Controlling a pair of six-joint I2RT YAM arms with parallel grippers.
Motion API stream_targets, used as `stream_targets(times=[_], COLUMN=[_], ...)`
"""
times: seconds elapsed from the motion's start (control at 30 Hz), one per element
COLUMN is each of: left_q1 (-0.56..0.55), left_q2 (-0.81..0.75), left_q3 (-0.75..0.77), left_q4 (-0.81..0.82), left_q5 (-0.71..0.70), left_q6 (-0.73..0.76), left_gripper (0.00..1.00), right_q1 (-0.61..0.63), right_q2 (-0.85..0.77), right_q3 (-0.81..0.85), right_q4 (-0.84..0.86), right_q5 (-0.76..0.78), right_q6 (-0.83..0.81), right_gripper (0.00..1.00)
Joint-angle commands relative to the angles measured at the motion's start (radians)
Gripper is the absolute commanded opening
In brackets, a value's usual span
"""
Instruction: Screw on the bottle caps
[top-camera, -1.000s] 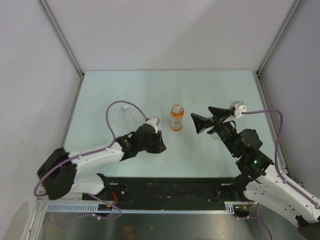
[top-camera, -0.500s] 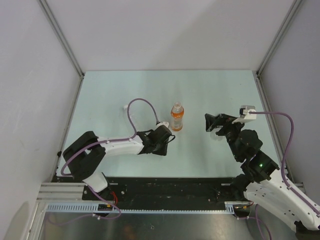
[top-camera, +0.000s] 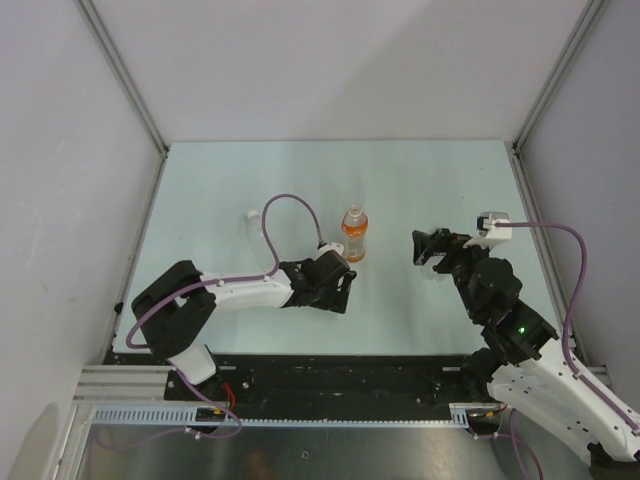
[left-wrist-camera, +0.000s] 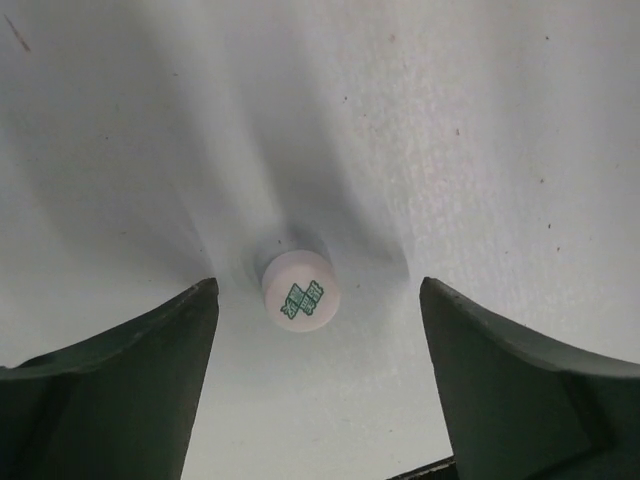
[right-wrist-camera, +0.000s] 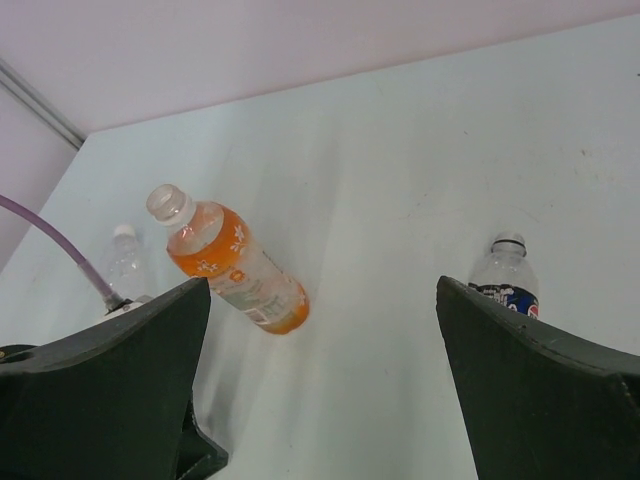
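A white bottle cap (left-wrist-camera: 298, 290) with a green print lies flat on the table, free between the open jaws of my left gripper (left-wrist-camera: 318, 345). From above, that gripper (top-camera: 338, 287) points down just near-left of the orange bottle (top-camera: 354, 233) and hides the cap. The orange bottle (right-wrist-camera: 235, 265) stands uncapped. My right gripper (top-camera: 431, 247) hovers open and empty to its right, facing it (right-wrist-camera: 322, 335). A clear bottle (right-wrist-camera: 125, 262) with a white cap lies on its side far left. A Pepsi bottle (right-wrist-camera: 505, 275) shows by the right finger.
The pale green table (top-camera: 400, 180) is walled by grey panels at the back and both sides. My left arm's purple cable (top-camera: 285, 205) arches over the table near the clear bottle's white top (top-camera: 251, 213).
My left gripper has opened, and the white cap now lies loose on the table between its jaws. Over the second that arm reached right, towards the orange bottle. The right gripper drew back rightwards.
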Motion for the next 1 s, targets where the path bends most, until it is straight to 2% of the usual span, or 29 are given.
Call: stream_targets(times=[0.0,0.07,0.23,0.4,0.53,0.67,0.8,0.97], left_q1=[-0.022,-0.03,-0.038,-0.034,-0.019,-0.017,-0.017,-0.017], left_q2=[-0.054,-0.115,-0.398,-0.731,-0.925,-1.008,-1.044,-1.075], left_q3=[0.031,0.027,-0.024,-0.166,-0.257,-0.317,-0.344,-0.362], left_q4=[-0.028,-0.026,-0.024,-0.026,-0.028,-0.028,-0.029,-0.031], left_q5=[-0.046,-0.08,-0.209,-0.48,-0.571,-0.571,-0.551,-0.548], left_q6=[0.034,0.041,0.014,-0.038,-0.068,-0.092,-0.094,-0.09], left_gripper=[0.93,0.98,0.99,0.99,0.99,1.0,1.0,1.0], right_q1=[-0.005,-0.005,0.04,0.24,0.385,0.434,0.444,0.445], right_q2=[-0.002,0.001,0.076,0.3,0.514,0.732,0.911,1.069], right_q3=[0.0,0.001,0.014,0.054,0.115,0.194,0.306,0.411], right_q4=[0.012,0.017,0.0,-0.047,-0.014,0.028,-0.018,-0.074], right_q5=[-0.009,-0.06,-0.203,-0.187,-0.183,-0.227,-0.221,-0.221], right_q6=[-0.032,-0.059,-0.095,-0.158,-0.203,-0.197,-0.163,-0.146], right_gripper=[0.99,0.98,0.96,0.96,0.96,0.91,0.84,0.69])
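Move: The white cap sits on the table right between the left hand's parted fingers, about 1 cm below the hand point. From the right hand the cap is some 25 cm left, about 3 cm back and 26 cm down. The upright orange bottle stands about 12 cm farther out than the cap and 5 cm to its right; the clear bottle lying down is about 17 cm farther out and 16 cm left of the cap. Straight up off the cap goes the left hand, its fingers spreading the rest of the way, then left, ending some 17 cm higher and 13 cm over with its fingers tilted up. The right hand swings left about 23 cm and down 18 towards the cap, turning counter-clockwise and tipping its fingers down, which narrow partway without touching it. ##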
